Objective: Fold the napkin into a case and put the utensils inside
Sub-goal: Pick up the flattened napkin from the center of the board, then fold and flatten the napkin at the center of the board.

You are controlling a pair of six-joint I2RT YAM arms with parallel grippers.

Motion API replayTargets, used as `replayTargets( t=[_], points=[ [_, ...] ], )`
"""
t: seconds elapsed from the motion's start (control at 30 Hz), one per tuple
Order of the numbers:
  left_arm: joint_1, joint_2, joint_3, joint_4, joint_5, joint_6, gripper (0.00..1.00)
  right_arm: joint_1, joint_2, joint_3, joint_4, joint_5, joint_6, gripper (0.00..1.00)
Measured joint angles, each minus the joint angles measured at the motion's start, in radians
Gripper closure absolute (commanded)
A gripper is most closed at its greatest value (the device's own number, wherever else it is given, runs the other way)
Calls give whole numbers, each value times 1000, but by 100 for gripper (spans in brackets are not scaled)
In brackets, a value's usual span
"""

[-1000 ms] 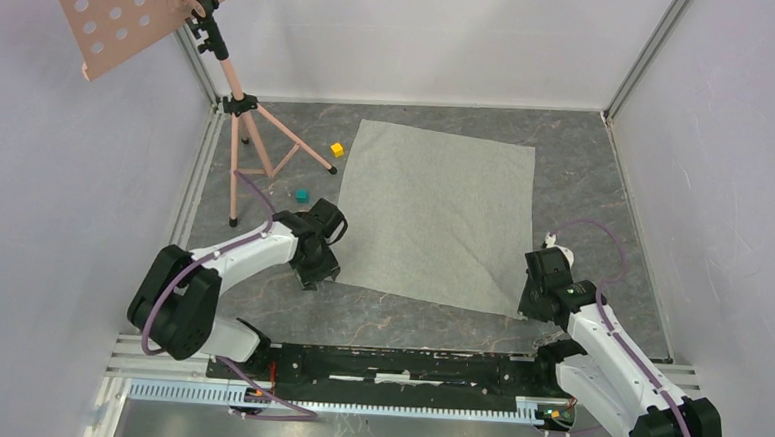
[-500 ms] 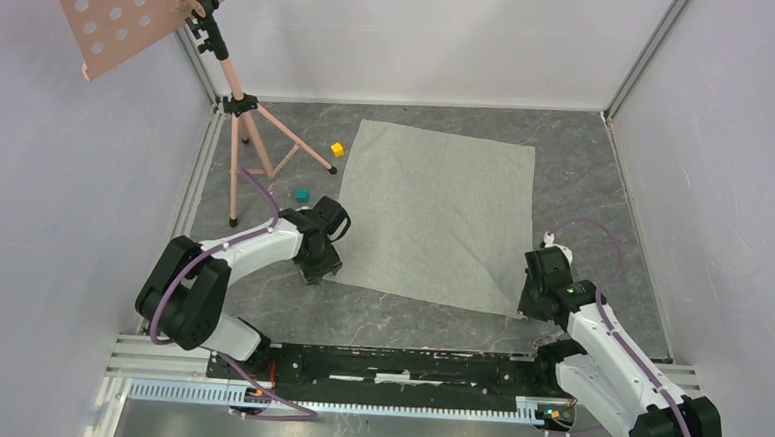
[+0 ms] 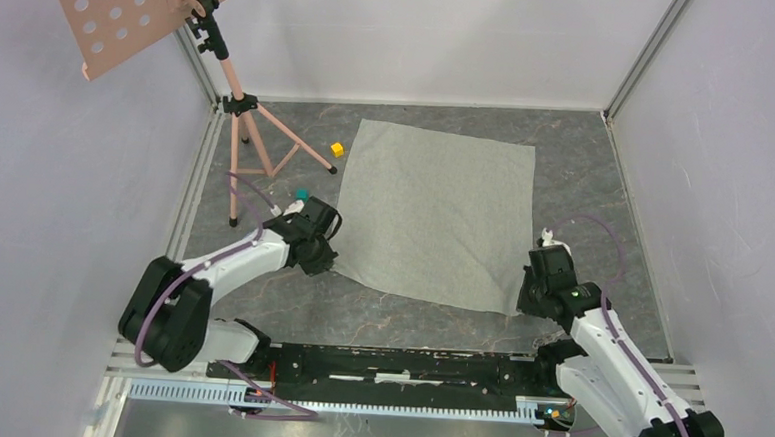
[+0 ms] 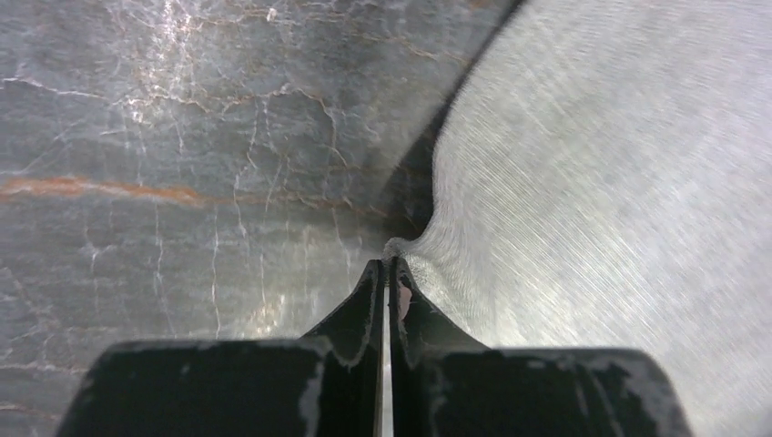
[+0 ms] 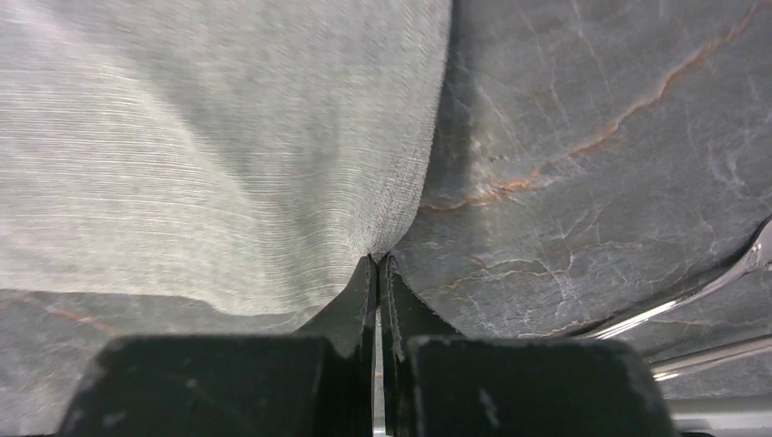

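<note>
The napkin, a pale grey-green cloth, lies spread as one open sheet in the middle of the table; no case shows. My left gripper is shut on its near-left corner, the cloth puckering into the closed tips of the gripper. My right gripper is shut on the near-right corner, where the napkin narrows to a point between the tips of the gripper. Shiny handles of the utensils lie on the stone just right of the right gripper. In the top view the utensils are hidden.
A pink music stand rises on its tripod at the back left. A yellow cube and a teal cube sit left of the napkin. White walls enclose the grey marbled tabletop on three sides.
My left gripper has moved in to the napkin's near-left corner and shut on it. My right arm has barely shifted and stays shut on its corner.
</note>
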Motion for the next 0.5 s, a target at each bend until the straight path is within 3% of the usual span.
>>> replayTargets(
  t=[0.2,0.4,0.5],
  points=[
    [0,-280,74,-95,13,53,98,0,-124,151,-21,-70,-80,99],
    [0,-595,343,-121,46,150,98,0,-348,480,31,-195,-147,100],
    [0,-681,488,-127,74,197,98,0,-416,635,68,-291,-154,100]
  ],
)
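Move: Each hand holds a near corner of the napkin, just off the table. From the left hand, the napkin's middle lies about 17 cm ahead and 24 cm to the right; the teal cube is some 18 cm ahead and 9 cm left, the yellow cube roughly 30 cm ahead and 1 cm left. From the right hand, the middle lies about 25 cm ahead and 21 cm left, while the fork and spoon lie 12 cm right and 3 cm back. All are roughly 2 cm below. Still pinching the napkin's two near corners with shut fingers, both hands sweep them up together, fast, by about 35 cm, swinging a few centimetres forward on the way and then coming back. Both wrists tip the fingers up from downward to roughly level forward, the right hand also turning some 20 degrees counter-clockwise. ##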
